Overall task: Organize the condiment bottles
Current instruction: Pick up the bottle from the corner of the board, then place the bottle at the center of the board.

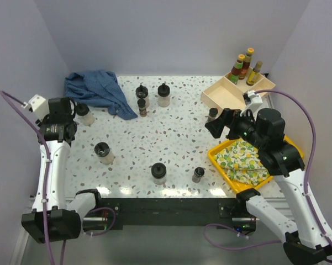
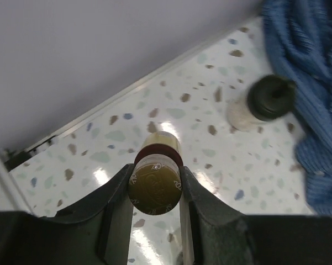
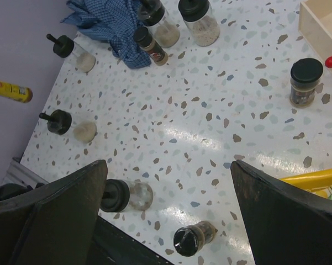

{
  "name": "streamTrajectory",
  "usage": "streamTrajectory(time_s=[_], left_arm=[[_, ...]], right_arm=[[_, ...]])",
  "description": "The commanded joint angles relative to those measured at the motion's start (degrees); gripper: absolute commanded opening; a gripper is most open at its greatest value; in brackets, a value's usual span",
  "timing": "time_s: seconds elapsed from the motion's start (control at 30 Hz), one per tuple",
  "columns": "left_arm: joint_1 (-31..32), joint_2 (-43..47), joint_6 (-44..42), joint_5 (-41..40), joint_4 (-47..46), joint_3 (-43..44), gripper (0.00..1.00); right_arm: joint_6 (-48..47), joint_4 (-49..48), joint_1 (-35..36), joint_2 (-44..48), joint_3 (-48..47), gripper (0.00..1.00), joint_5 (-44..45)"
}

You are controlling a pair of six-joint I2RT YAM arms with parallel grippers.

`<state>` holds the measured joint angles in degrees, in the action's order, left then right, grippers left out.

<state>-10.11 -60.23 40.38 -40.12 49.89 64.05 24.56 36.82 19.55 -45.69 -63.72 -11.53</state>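
Observation:
My left gripper is shut on a slim yellow sauce bottle, seen base-on and lifted off the table near the far left wall. The right wrist view shows that bottle lying level in the air. My right gripper hangs open and holds nothing above the table's right half. Several black-lidded jars and small dark shakers stand scattered. Three sauce bottles stand in the beige tray.
A crumpled blue cloth lies at the back left, with a jar beside it. A yellow tray holding a lemon-print cloth sits under my right arm. Grey walls close in the back and both sides.

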Motion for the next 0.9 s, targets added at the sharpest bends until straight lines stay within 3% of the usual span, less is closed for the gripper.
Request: streamTrajectory(time_s=[0.0,0.13,0.17,0.47,0.6,0.73,0.87], left_arm=[[5.4,0.8,-14.5,15.1,-12.3,6.2,0.00],[8.7,-3.6,-17.0,27.0,-13.1,10.4,0.00],[12.8,-4.5,-17.4,28.0,-13.8,11.5,0.00],[39.1,-13.4,-21.7,28.6,-19.0,17.2,0.00],[46.6,-19.9,-23.3,29.2,-21.7,19.4,0.00],[56.0,-29.6,-24.8,22.9,-19.8,27.4,0.00],[61.3,-38.6,-26.3,20.4,-18.6,34.0,0.00]], right_arm=[[0.1,-0.6,0.1,1.1,-0.3,0.99,0.1],[-0.6,0.4,0.0,1.9,-0.4,0.99,0.6],[-0.7,0.5,0.1,2.1,-0.4,0.99,0.9],[-1.9,1.0,0.1,6.8,4.0,0.99,2.4],[-2.6,1.5,0.0,8.9,5.1,0.99,3.8],[-4.1,1.8,0.0,11.1,7.0,0.99,7.9],[-5.9,3.7,0.1,12.6,6.7,0.99,11.4]])
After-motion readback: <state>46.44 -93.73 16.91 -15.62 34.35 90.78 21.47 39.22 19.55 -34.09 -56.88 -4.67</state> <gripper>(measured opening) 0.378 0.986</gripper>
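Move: Far off to the right, the wooden box with three bottles in it lies about 76 cm right of the left hand, 31 cm farther out and 20 cm lower; that hand already holds the yellow-labelled bottle. The small dark-capped shaker stands about 62 cm right and 14 cm ahead of it, and the black-capped jar by the towel about 4 cm right and 16 cm ahead. From the right hand, the box is some 31 cm ahead, 21 cm right and 29 cm down. Swinging the held bottle away from the left wall, the left hand first goes forward and some 4 cm up, then sweeps fast to the right, about 44 cm in all and 10 cm farther out, towards the box and sinking again late on. The wrist turns about 90 degrees clockwise, the fingers keeping their grip. The empty, open right hand eases a few centimetres right, back and down. ##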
